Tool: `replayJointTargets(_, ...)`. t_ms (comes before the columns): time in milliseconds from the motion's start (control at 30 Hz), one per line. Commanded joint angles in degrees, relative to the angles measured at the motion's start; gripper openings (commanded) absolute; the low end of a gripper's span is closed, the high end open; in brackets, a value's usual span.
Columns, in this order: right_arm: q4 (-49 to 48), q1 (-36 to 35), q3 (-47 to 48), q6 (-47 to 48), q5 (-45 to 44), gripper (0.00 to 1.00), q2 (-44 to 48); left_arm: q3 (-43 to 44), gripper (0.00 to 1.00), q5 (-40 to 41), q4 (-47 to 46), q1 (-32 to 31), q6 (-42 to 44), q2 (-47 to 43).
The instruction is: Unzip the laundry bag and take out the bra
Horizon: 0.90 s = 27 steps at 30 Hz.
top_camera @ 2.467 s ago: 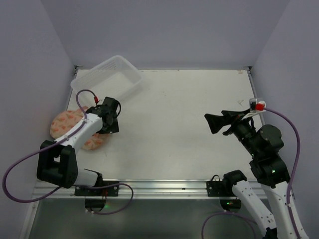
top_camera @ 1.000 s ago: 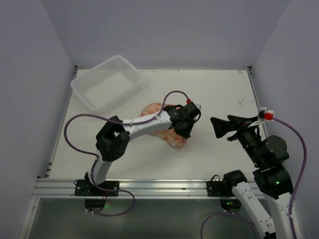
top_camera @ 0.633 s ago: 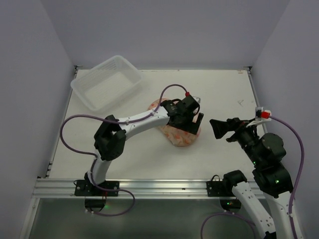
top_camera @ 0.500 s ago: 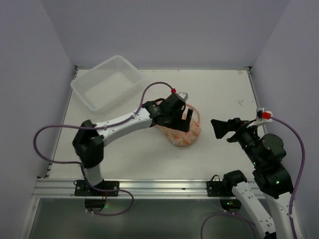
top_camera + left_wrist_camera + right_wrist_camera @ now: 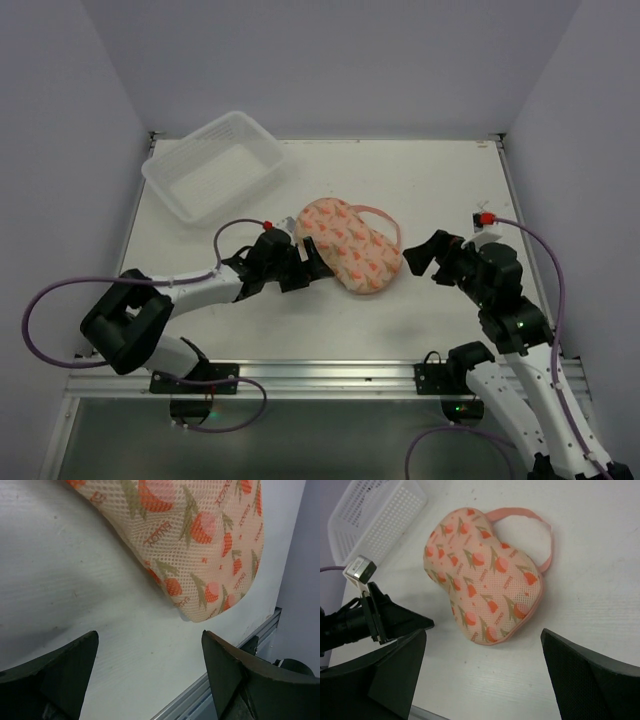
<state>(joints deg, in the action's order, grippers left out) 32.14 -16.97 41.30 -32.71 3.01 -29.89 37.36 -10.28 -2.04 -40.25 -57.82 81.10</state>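
The laundry bag (image 5: pixel 352 248) lies dome-up mid-table, peach mesh with red-and-green prints, its pink loop (image 5: pixel 386 222) at the far right. Its zip edge looks shut, and the bra is hidden. My left gripper (image 5: pixel 310 268) sits low on the table just left of the bag, open and holding nothing. In the left wrist view the bag (image 5: pixel 200 535) fills the top, apart from the gripper (image 5: pixel 150 652). My right gripper (image 5: pixel 428 256) hovers open just right of the bag. The right wrist view shows the bag (image 5: pixel 482 587) and loop (image 5: pixel 536 524) ahead of that gripper (image 5: pixel 484 650).
A clear plastic basket (image 5: pixel 215 165) stands at the back left, also in the right wrist view as the basket (image 5: pixel 372 522). The metal front rail (image 5: pixel 300 375) runs along the near table edge. The left gripper's fingers (image 5: pixel 395 620) show left of the bag.
My left arm carried the bag from the left edge to mid-table, let go of it and drew back left with jaws open. The right arm dropped closer to the bag.
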Motion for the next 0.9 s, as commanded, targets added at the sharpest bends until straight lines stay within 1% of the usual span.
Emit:
replayJointTargets(0,-3.92,0.10,-1.92,-2.27,3.75,0.99,-1.75,-1.41,0.87,-0.97,-19.29,0.08,-6.15,2.82)
replayJointTargets(67,-5.07,0.10,-3.41,-2.80,4.81,0.99,-3.06,-1.59,0.84,-0.18,-21.68,0.08,-7.04,4.67)
replayJointTargets(167,-6.65,0.10,-5.17,-3.59,5.96,0.99,-3.25,-2.64,0.78,-0.44,-28.09,0.08,-9.14,8.54)
replayJointTargets(200,-7.09,0.10,-5.61,-3.76,6.05,0.99,-3.16,-3.08,0.75,-0.44,-30.37,0.08,-10.37,10.55)
replayJointTargets(300,-9.02,0.10,-7.37,-3.68,6.57,0.99,-3.24,-3.17,0.69,-0.79,-33.71,0.08,-11.87,14.07)
replayJointTargets(433,-11.04,0.10,-8.60,-4.55,9.29,0.99,-4.56,-3.26,0.61,-1.23,-36.18,0.00,-13.46,17.07)
replayJointTargets(467,-11.48,-0.08,-8.95,-4.73,10.26,0.99,-4.91,-3.09,0.56,-1.23,-36.45,-0.09,-13.54,17.42)
replayJointTargets(567,-13.59,-0.78,-10.80,-5.26,10.18,0.99,-5.62,-2.74,0.49,-0.88,-36.71,-0.27,-13.37,18.39)
replayJointTargets(633,-15.26,-1.39,-12.20,-5.26,9.65,0.99,-6.40,-2.56,0.46,-1.31,-37.42,-0.36,-13.19,19.27)
replayJointTargets(667,-15.70,-2.27,-12.55,-5.35,9.39,0.99,-6.93,-2.47,0.40,-1.49,-37.94,-0.44,-13.28,19.62)
replayJointTargets(733,-17.89,-3.32,-13.87,-5.87,9.04,0.99,-8.68,-2.47,0.33,-2.63,-39.52,-0.53,-13.63,20.85)
replayJointTargets(767,-18.69,-4.90,-14.22,-6.57,8.86,0.99,-9.30,-2.38,0.24,-2.98,-40.40,-0.53,-13.89,21.37)
replayJointTargets(833,-20.97,-7.01,-14.93,-7.19,7.37,0.99,-10.88,-2.47,0.16,-4.04,-41.11,-0.53,-14.60,21.56)
replayJointTargets(867,-21.50,-9.55,-15.19,-7.72,6.32,0.99,-12.55,-2.38,0.08,-4.39,-41.46,-0.53,-14.69,21.21)
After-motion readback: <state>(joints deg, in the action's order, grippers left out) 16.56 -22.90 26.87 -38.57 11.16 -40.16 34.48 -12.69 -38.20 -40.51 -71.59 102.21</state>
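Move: The laundry bag lies ahead and to the right of the open left gripper, its middle about 10 cm ahead, 8 cm right and 4 cm lower. Its strap is some 16 cm ahead and 15 cm right, and the white basket roughly 27 cm ahead and 29 cm left. From the right hand, the bag's middle is about 11 cm ahead, 14 cm left and 20 cm down; the strap is 17 cm ahead and 6 cm left. The bag's near-left edge is taken between the left fingers: that hand slides right and forward about 6 cm while sinking 3 cm, its fingers levelling some 15 degrees to point more rightward, and closes steadily to pinch the mesh. Meanwhile the open right hand descends about 9 cm, then also swings 6 cm left towards the bag's near-right end, tipping down and turning counter-clockwise roughly 10 degrees each. ##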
